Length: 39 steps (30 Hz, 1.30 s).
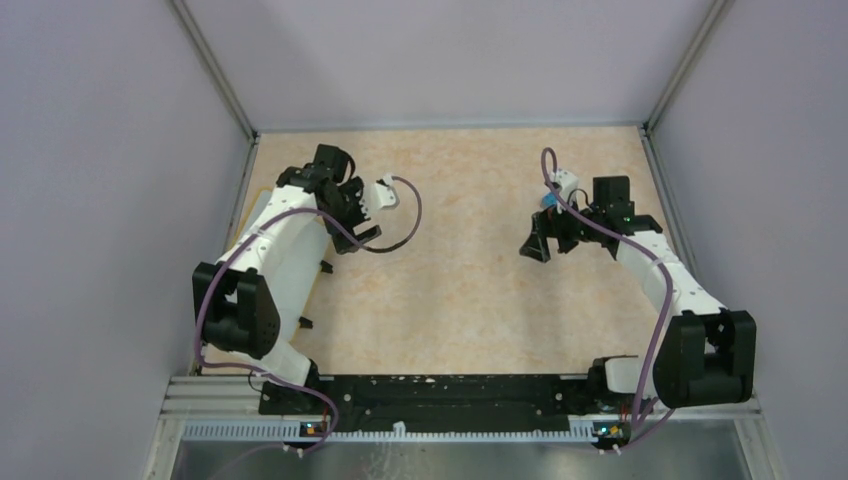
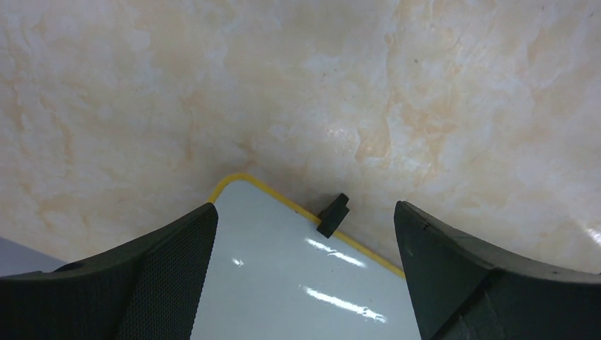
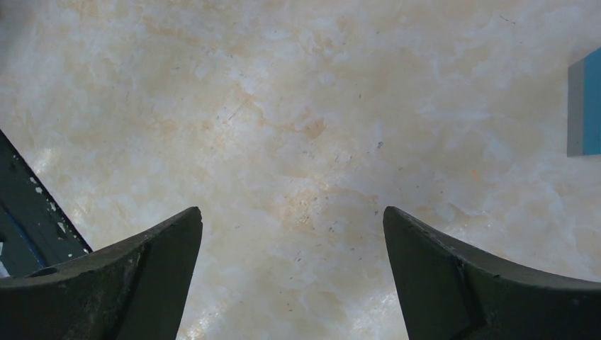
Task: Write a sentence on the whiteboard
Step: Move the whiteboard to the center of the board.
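Observation:
The whiteboard (image 2: 283, 276), white with a thin yellow rim, lies flat on the table, and two black clip feet sit on its edge. Only one corner of it shows in the left wrist view, and that part is blank; the sentence is out of view. My left gripper (image 2: 305, 207) hovers open over this corner with nothing between its fingers. From above, the whiteboard (image 1: 298, 290) is mostly hidden under the left arm, and the left gripper (image 1: 358, 218) is past its far end. My right gripper (image 3: 292, 211) is open over bare table, seen at centre right (image 1: 540, 240) from above.
A small blue block (image 3: 587, 103) lies at the right edge of the right wrist view and peeks out behind the right wrist (image 1: 551, 200) from above. Grey walls close in the marbled table (image 1: 450, 290) on three sides. A black rail (image 1: 440, 390) spans the near edge.

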{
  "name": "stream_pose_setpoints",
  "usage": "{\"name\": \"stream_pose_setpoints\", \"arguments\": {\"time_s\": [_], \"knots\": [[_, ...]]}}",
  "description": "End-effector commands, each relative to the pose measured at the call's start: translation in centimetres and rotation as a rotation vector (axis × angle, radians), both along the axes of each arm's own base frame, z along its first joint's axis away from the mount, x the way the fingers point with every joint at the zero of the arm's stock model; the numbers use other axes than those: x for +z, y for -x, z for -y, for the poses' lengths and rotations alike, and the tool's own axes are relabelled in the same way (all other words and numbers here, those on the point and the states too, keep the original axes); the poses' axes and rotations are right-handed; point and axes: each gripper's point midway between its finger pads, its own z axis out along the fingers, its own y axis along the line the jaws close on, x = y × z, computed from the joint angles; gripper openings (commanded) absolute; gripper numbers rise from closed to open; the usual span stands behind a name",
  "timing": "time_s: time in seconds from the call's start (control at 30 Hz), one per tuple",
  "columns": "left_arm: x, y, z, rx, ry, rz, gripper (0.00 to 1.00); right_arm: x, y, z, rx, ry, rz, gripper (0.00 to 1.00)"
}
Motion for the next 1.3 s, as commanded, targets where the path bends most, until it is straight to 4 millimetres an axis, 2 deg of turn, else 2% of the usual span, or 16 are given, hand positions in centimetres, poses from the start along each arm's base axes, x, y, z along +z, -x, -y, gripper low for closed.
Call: {"name": "stream_pose_setpoints", "arguments": {"time_s": [0.0,0.3,0.6,0.8,1.0,1.13,1.27], "knots": [[-1.1,1.1,-1.9,-0.219,-0.162,-0.025,0.97,2.3,-0.7,-0.7,0.051,-0.027,0.062,0.96],[-4.2,2.4,-3.5,-0.456,-0.295,-0.079,0.90,2.3,-0.6,-0.8,0.063,-0.024,0.057,0.96],[-7.9,2.6,-4.5,-0.496,-0.354,-0.152,0.79,3.1,-0.5,-0.6,0.058,-0.015,0.063,0.96],[-9.2,3.0,-5.9,-0.506,-0.422,-0.207,0.69,3.2,0.3,-0.8,0.077,-0.029,0.052,0.96],[-10.3,3.8,-7.1,-0.507,-0.481,-0.244,0.61,3.3,0.1,-0.8,0.074,-0.035,0.058,0.96],[-10.6,4.0,-7.3,-0.512,-0.489,-0.257,0.51,3.2,0.2,-0.8,0.074,-0.036,0.052,0.96],[-10.7,4.0,-6.6,-0.529,-0.479,-0.256,0.40,3.3,0.2,-0.8,0.073,-0.038,0.057,0.96]]}}
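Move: On the whiteboard's right edge, the far black clip is the left hand's target: about 4 cm back, 6 cm left and 12 cm below. The board's far right corner is some 5 cm ahead and 4 cm left of the hand. The near black clip lies roughly 17 cm back and 8 cm left, the whiteboard's middle about 7 cm back and 17 cm left. From the right hand, the far clip is nearly level, some 45 cm to the left. Sinking about 10 cm while sliding some 7 cm left and a little back, the left hand comes down over the whiteboard's right edge at the far black clip. The wrist turns nearly 30 degrees clockwise and swings its fingers from slanting to straight down, and they close from wide open to a bit under half, one on either side of the clip. ##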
